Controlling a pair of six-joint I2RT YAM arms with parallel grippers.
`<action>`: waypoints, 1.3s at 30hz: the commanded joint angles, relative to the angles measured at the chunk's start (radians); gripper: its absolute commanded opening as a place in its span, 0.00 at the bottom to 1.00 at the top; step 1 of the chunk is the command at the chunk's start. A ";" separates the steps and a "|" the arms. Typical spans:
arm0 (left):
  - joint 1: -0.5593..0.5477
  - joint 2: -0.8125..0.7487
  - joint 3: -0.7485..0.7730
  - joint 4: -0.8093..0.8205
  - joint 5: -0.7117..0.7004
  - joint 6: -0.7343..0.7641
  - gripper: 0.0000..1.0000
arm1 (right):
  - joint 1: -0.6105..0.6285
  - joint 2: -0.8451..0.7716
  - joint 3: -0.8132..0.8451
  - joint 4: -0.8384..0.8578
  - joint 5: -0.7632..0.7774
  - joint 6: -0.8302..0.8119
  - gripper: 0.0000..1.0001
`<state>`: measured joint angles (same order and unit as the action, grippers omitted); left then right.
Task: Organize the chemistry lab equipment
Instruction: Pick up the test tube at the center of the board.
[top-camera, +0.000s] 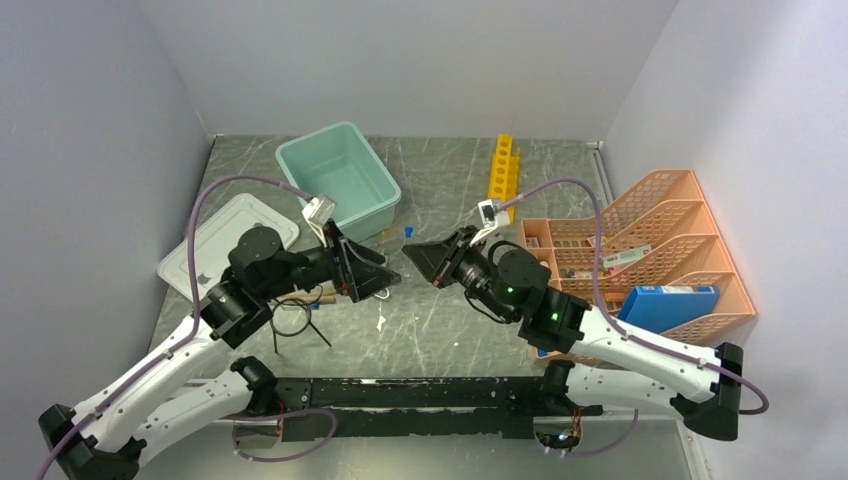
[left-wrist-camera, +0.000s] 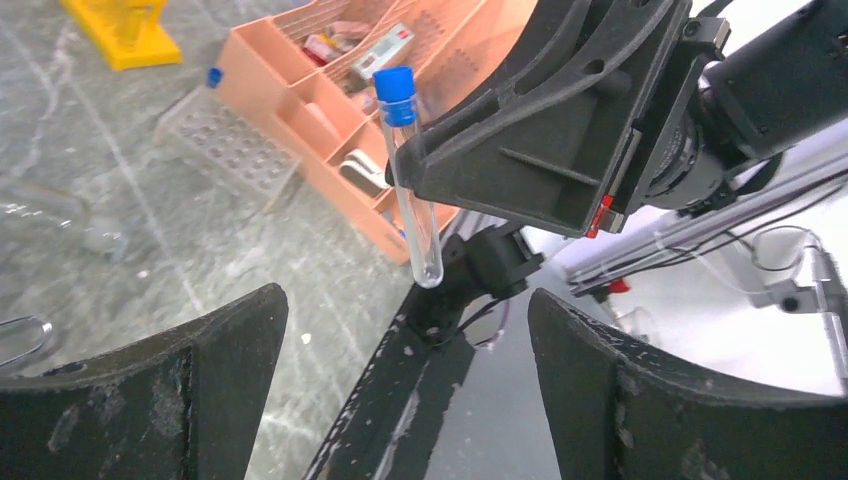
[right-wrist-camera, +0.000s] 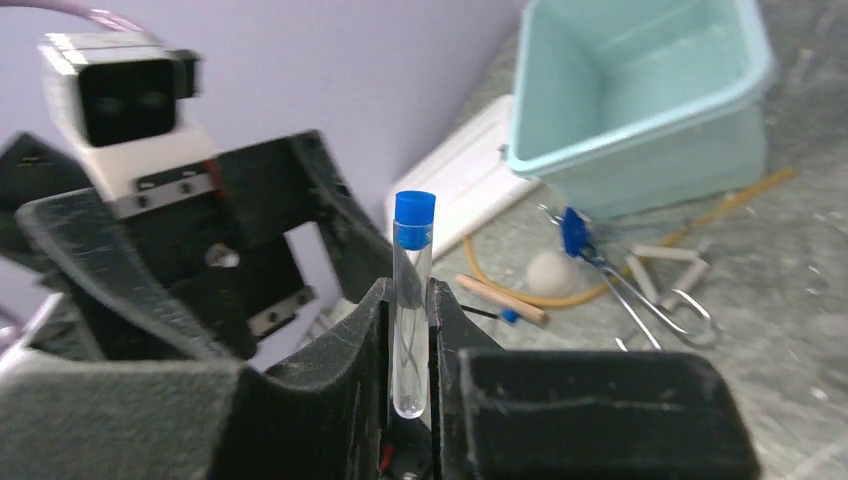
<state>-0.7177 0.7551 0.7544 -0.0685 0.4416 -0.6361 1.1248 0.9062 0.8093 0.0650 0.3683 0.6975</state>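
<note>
A clear tube with a blue cap stands upright between the fingers of my right gripper, which is shut on it. In the left wrist view the same tube hangs just ahead of my left gripper, whose jaws stand wide open with nothing between them. From above, the left gripper and right gripper face each other tip to tip over the table's middle. The yellow rack lies at the back. A tan hose, a wooden stick and silver clips lie near the tub. A black ring stand sits under the left arm.
A teal tub stands at the back left with its grey-white lid beside it. The orange organiser with a blue box fills the right side. A loose blue-capped piece lies on the table, and a clear holed rack sits by the organiser.
</note>
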 joint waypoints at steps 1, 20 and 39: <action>0.001 0.021 -0.029 0.230 0.116 -0.120 0.93 | -0.013 -0.024 -0.017 0.197 -0.135 -0.031 0.00; 0.001 0.102 -0.039 0.609 0.247 -0.316 0.62 | -0.023 -0.013 -0.013 0.423 -0.276 -0.018 0.00; 0.000 0.093 -0.041 0.634 0.268 -0.322 0.30 | -0.022 -0.024 -0.053 0.466 -0.274 -0.008 0.00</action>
<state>-0.7177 0.8608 0.7036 0.5110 0.6811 -0.9611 1.1069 0.8982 0.7700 0.4885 0.0933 0.6800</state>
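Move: The test tube, upright in the right hand's shut fingers with its middle about 1 cm below them, lies some 5 cm right, 2 cm ahead and 2 cm above the left hand. The left fingers are about 5 cm left, 2 cm back and 3 cm below the right hand. From the left hand, the tongs lie about 7 cm ahead, 6 cm left; the teal basin 27 cm ahead, 13 cm left; both well below, 28 and 22 cm. Both hands rise about 8 cm and draw back, converging; left fingers narrow around the right-held test tube's bottom. ##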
